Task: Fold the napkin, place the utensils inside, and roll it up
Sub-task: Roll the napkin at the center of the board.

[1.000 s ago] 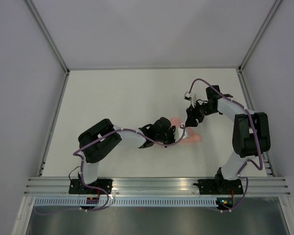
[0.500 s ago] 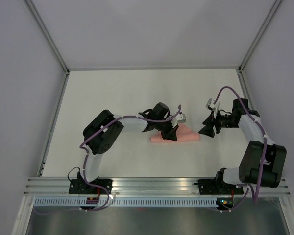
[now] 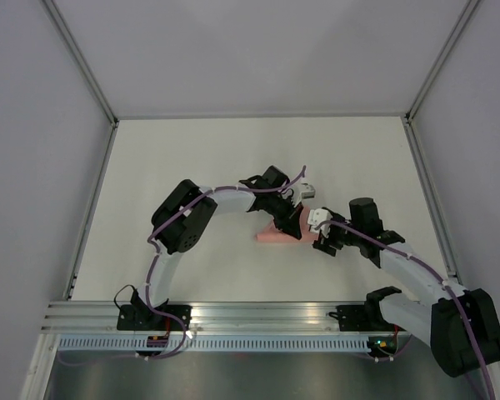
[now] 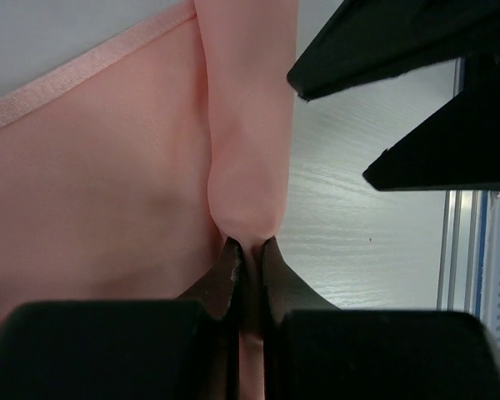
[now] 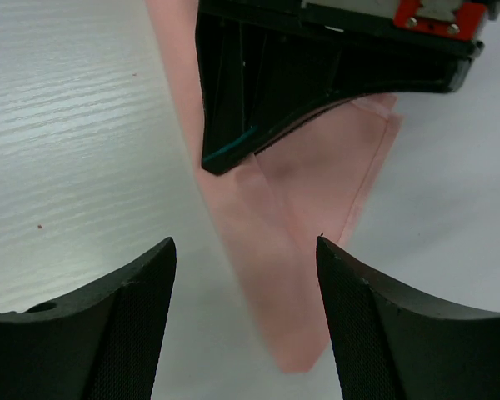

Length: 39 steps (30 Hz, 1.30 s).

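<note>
The napkin is a small folded pink bundle in the middle of the table. My left gripper is over its right part, shut on a raised fold of the cloth, with more napkin spreading to the left. My right gripper is just right of the bundle and open. In the right wrist view its fingertips stand wide on either side of the napkin's pointed end, and the left gripper shows above. The utensils are out of view.
The white table is walled by grey panels at the left, back and right. A metal rail runs along the near edge, behind both arm bases. The right gripper's black fingers hang close beside the left gripper.
The right arm has swung from the far right in to the napkin's right end, and its jaws have opened wider. The left gripper kept its hold; the bundle now looks shorter on the right.
</note>
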Each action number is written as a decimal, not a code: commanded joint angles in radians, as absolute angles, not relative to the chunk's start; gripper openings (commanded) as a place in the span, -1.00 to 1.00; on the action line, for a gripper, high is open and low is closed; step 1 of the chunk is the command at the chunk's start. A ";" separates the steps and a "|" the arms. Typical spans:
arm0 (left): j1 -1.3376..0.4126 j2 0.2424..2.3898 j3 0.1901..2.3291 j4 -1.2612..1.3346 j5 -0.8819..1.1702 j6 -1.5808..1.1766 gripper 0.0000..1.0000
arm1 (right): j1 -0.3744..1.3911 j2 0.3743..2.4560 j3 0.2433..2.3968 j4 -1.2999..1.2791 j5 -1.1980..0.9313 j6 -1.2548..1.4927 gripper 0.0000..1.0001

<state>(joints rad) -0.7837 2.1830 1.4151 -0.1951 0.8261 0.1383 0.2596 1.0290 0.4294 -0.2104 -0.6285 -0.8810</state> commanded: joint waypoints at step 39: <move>-0.732 2.158 1.402 -0.387 0.821 0.031 -0.35 | 0.523 1.385 0.509 -0.124 -0.380 -0.880 -0.39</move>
<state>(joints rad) -0.7452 2.1899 1.4361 -0.3164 0.8951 0.0753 0.5266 1.3399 0.4904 -0.0357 -0.3916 -0.8711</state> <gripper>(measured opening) 0.317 0.363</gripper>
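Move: The right end of the napkin's roll lies about 4 cm to the right hand's left, 1 cm ahead and 5 cm below it, between its open fingers' lines. The left fingers already pinch the roll, at their own hand point; its far left end is some 12 cm left of them, 1 cm back. The still flat part of the napkin lies roughly 5 cm ahead of the left hand and level with it sideways. The right hand sinks and goes left about 5 cm, closing on the roll while the left fingers part. ##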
